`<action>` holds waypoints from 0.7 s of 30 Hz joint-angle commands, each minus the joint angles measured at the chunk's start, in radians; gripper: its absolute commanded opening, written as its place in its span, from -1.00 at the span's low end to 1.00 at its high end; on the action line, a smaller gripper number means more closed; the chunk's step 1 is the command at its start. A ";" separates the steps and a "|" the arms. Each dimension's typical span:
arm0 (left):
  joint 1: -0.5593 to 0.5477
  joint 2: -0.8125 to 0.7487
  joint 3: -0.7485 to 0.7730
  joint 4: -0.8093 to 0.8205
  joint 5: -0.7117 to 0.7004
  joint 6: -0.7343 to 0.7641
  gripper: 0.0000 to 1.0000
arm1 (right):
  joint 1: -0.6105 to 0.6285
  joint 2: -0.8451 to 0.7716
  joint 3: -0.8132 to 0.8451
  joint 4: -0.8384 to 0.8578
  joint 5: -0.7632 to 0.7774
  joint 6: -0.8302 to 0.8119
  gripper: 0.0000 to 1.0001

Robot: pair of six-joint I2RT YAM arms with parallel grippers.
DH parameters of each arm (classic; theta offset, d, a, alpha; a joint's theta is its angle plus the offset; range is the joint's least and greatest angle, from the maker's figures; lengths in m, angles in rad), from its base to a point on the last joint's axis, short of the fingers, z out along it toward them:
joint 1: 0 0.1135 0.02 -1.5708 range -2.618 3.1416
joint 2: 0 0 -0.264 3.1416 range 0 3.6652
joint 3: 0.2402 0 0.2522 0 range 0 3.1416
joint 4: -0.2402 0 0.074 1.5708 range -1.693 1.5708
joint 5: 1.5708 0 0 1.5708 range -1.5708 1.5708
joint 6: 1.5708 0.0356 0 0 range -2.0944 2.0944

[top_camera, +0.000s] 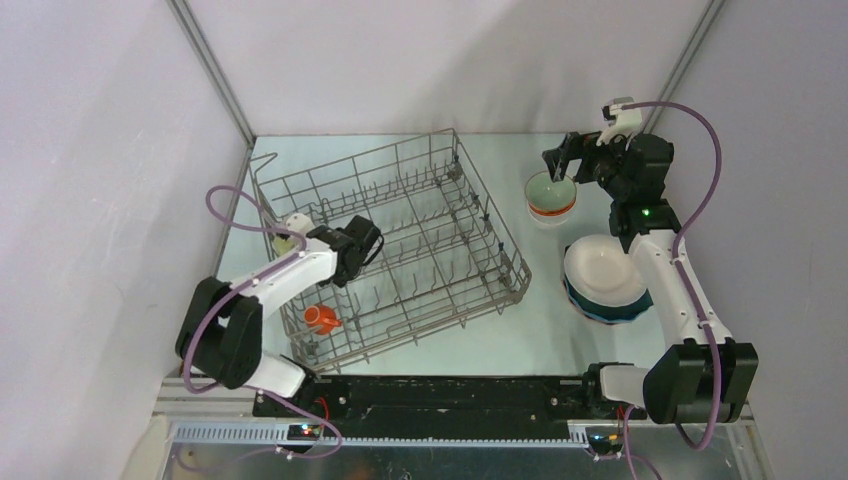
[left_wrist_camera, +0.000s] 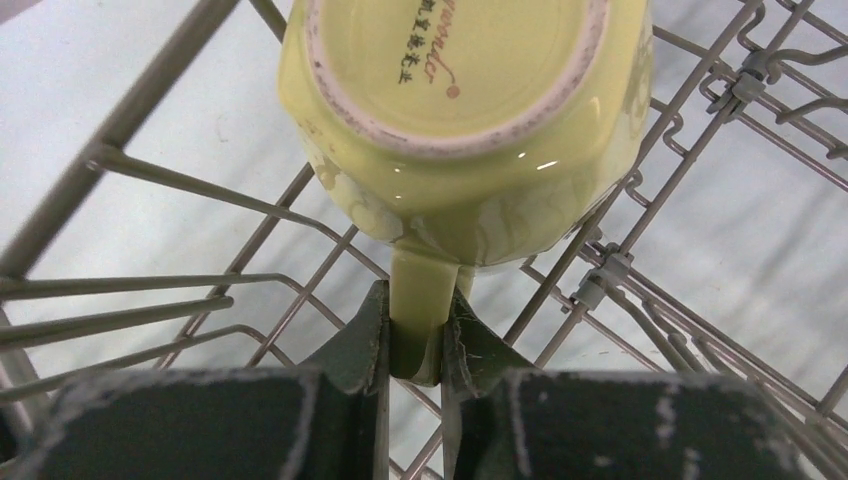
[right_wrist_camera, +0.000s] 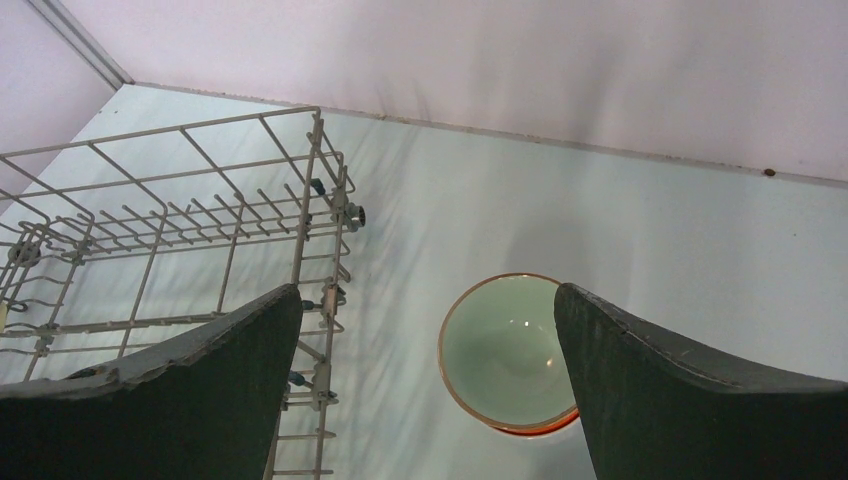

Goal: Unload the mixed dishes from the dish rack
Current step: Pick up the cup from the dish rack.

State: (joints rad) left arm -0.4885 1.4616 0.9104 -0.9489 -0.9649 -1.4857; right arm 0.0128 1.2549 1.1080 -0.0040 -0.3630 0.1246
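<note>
The grey wire dish rack lies at the table's left. At its left wall my left gripper is shut on the handle of the pale yellow cup, whose base faces the wrist camera. A small orange mug sits in the rack's near corner. My right gripper hangs open over a pale green bowl, which tops a stack of bowls to the right of the rack. Nothing is between its fingers.
A stack of plates, white on top with blue below, sits on the table near the right arm. Pale walls close in the table at the back and both sides.
</note>
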 commanded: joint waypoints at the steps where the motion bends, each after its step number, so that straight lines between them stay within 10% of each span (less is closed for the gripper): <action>1: -0.015 -0.118 0.003 0.064 -0.084 0.118 -1.00 | -0.004 0.003 0.004 0.044 -0.002 0.009 0.99; 21: -0.028 -0.604 -0.223 0.558 0.098 0.527 -1.00 | -0.004 -0.003 0.004 0.041 -0.016 0.015 0.99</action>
State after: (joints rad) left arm -0.5121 0.9195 0.6758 -0.5182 -0.8402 -1.0191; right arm 0.0124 1.2549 1.1080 -0.0036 -0.3637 0.1249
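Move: The left hand already pinches the yellow cup's handle; the cup's body sits about 4 cm ahead, 3 cm to the left and slightly above. The red cup is some 15 cm back and 5 cm to the right, a little lower, and the rack's left side is level with the hand, about 7 cm left. From the idle right hand the yellow cup lies roughly 70 cm left, 10 cm back and 20 cm lower. Keeping its pinch on the handle, the left hand lifts about 6 cm, drifting right and turning clockwise. ##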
